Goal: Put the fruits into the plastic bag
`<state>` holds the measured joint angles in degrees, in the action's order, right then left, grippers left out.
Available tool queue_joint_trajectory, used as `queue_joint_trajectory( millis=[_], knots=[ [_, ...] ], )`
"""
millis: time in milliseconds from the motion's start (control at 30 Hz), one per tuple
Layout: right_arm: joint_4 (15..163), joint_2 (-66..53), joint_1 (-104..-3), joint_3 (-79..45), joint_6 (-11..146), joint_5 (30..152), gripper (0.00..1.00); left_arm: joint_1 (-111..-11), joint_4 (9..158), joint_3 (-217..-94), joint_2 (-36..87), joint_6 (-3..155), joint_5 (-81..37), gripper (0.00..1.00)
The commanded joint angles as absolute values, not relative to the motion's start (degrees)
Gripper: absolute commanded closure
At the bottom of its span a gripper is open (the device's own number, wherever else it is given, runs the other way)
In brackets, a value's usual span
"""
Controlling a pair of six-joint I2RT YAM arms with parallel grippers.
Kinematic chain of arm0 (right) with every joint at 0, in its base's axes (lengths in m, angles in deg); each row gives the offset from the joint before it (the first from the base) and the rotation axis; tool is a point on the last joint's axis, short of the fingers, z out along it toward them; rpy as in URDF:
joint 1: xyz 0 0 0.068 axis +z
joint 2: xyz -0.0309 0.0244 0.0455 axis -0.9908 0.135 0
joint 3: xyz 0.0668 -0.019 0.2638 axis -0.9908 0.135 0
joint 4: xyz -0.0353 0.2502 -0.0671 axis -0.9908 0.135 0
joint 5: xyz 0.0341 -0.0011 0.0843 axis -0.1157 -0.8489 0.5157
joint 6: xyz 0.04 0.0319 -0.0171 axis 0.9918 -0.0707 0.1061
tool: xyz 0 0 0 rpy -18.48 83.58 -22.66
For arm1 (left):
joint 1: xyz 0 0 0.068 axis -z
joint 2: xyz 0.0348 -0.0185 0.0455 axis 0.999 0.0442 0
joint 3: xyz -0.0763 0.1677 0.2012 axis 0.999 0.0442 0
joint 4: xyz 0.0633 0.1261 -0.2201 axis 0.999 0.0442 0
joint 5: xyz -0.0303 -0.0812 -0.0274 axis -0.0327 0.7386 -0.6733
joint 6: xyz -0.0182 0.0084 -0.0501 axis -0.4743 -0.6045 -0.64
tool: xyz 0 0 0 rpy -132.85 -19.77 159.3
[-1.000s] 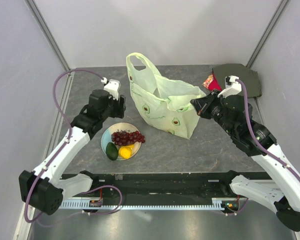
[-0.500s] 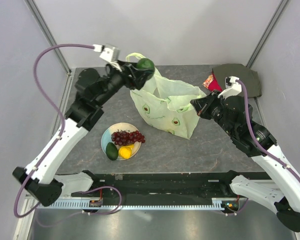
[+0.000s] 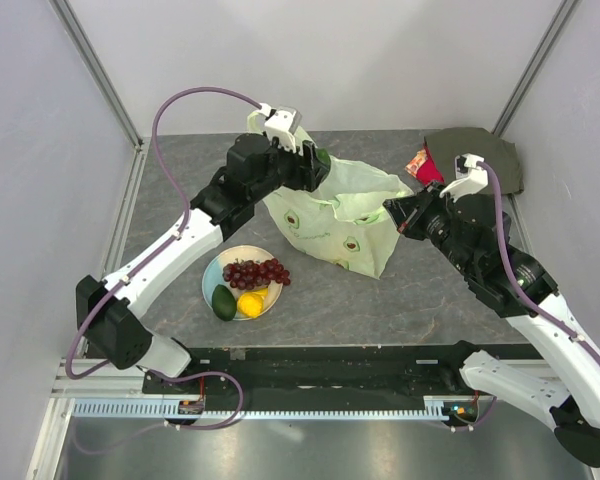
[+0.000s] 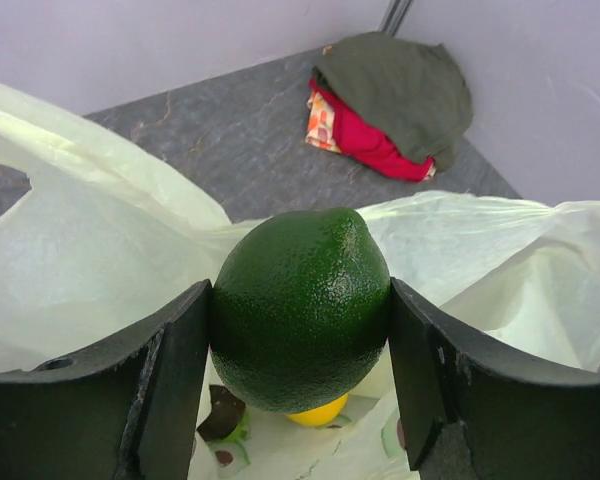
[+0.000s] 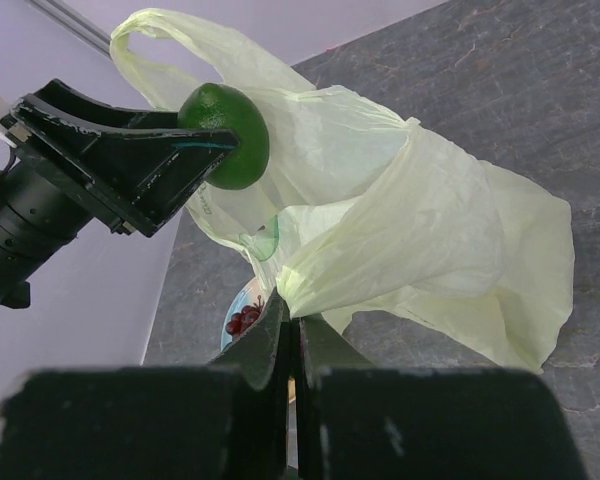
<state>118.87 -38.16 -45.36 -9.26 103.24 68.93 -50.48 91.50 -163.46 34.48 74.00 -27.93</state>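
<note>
My left gripper (image 3: 316,166) is shut on a green lime (image 3: 323,157) and holds it over the open mouth of the pale green plastic bag (image 3: 332,218). In the left wrist view the lime (image 4: 300,305) fills the gap between both fingers (image 4: 170,370). A yellow fruit (image 4: 318,410) lies in the bag below it. My right gripper (image 3: 394,214) is shut on the bag's right edge (image 5: 310,285) and holds it up. An avocado (image 3: 224,301), dark red grapes (image 3: 257,272) and a yellow fruit (image 3: 250,304) lie on the plate (image 3: 214,272).
A dark green and red cloth (image 3: 480,158) lies at the back right corner and also shows in the left wrist view (image 4: 395,95). Grey walls close in the table on three sides. The bag's loop handle (image 3: 263,122) stands up behind my left gripper.
My left arm has lifted the lime from beside the plate, swung it right and brought it lower over the bag's mouth. My right gripper has kept its hold on the bag.
</note>
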Motion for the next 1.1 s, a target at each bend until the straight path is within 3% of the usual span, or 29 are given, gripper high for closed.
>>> queue_joint_trajectory(
  millis=[0,300,800,1067],
  knots=[
    [117.94,-38.83,-45.50,-9.43,103.87,67.51,1.00,-50.38,90.60,-161.93,32.34,76.42,-31.25,0.38],
    [117.77,-37.69,-45.41,-9.43,103.78,68.21,1.00,-50.38,91.31,-154.63,32.95,74.85,-30.57,0.37],
    [118.64,-38.30,-45.50,-8.91,103.96,67.16,1.00,-49.24,92.54,-157.35,46.84,72.56,-25.91,0.37],
    [118.64,-37.16,-45.41,-8.64,103.52,67.07,1.00,-49.15,93.06,-157.61,50.45,71.50,-23.44,0.29]
  ],
)
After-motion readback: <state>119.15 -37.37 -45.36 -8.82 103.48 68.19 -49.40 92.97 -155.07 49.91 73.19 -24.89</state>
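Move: The left hand already grips an avocado above the plastic bag. The bag's mouth lies about 13 cm below this hand and 5 cm to its right, level with it front to back. The plate of grapes is some 18 cm to its left, 12 cm back and 32 cm down, and the right gripper's pinch on the rim is 13 cm to its right and 12 cm back. From the right hand the mouth lies about 11 cm ahead, 7 cm left and 15 cm below. Keeping the avocado pinched between its pads, the left hand sinks through the mouth into the bag, nearly straight down by about 20 cm, gathering speed after a slow start. The wrist tips the fingers some 25 degrees further down on the way. The right gripper stays in place, shut on the rim and holding the bag open. ##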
